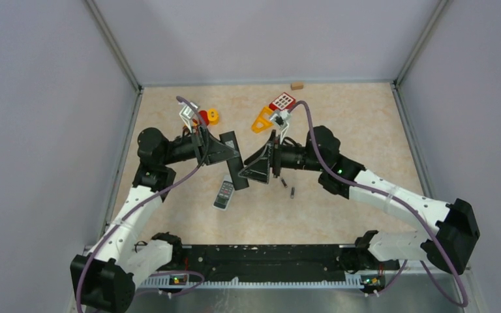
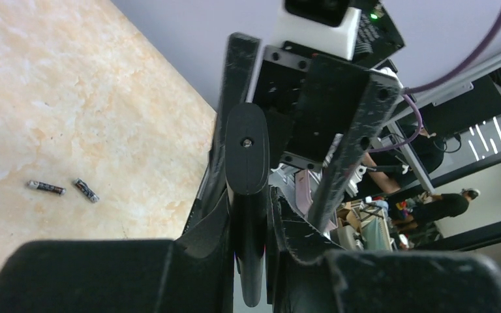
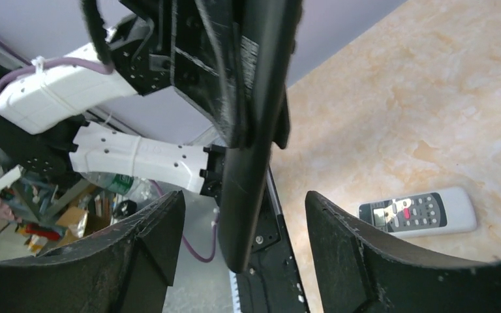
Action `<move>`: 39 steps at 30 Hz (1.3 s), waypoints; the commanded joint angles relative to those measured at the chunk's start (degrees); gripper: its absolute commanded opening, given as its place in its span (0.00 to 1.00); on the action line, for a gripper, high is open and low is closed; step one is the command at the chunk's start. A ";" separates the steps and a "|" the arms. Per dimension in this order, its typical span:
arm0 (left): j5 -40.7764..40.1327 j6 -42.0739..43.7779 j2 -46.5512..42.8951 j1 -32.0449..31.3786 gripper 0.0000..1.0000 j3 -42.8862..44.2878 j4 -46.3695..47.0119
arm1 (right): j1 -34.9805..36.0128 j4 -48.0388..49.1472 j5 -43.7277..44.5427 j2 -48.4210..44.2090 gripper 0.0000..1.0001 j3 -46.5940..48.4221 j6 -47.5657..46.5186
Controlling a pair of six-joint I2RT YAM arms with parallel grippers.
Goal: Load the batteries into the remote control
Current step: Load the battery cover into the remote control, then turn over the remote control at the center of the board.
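Observation:
My left gripper is shut on a long black remote control and holds it off the table; in the left wrist view the remote stands edge-on between the pads. My right gripper is open, its fingers on either side of the remote's lower end without touching it. Two small dark batteries lie on the table just right of the grippers, also visible as batteries in the left wrist view.
A grey remote with buttons and a display lies below the held one. At the back are an orange piece, a red-and-white keypad, a yellow-and-red toy and a small wooden block.

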 commanded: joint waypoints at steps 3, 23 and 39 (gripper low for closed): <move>1.50 1.02 -1.78 -0.17 0.00 2.24 5.26 | 1.26 2.41 -4.91 4.46 0.61 5.23 -3.68; -19.21 22.24 -3.83 -0.17 0.99 6.42 -24.97 | -3.82 -19.17 20.19 0.97 0.00 6.24 -3.58; -43.26 28.82 -8.56 -0.17 0.99 2.00 -34.61 | -22.22 -47.04 63.18 14.33 0.01 9.03 -20.65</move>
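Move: The black remote control is still in the left hand's grip, its middle about 2 cm back of the left hand point and level with it. From the open right hand, that middle lies some 3 cm ahead and 3 cm left, at the same height. Roughly 29 cm below the right hand, the white remote lies 10 cm left and 4 cm ahead, and the loose batteries 16 cm right and 6 cm ahead. Right pinches the remote control, left releases and retreats, then right carries it about 25 cm right, down, forward. ##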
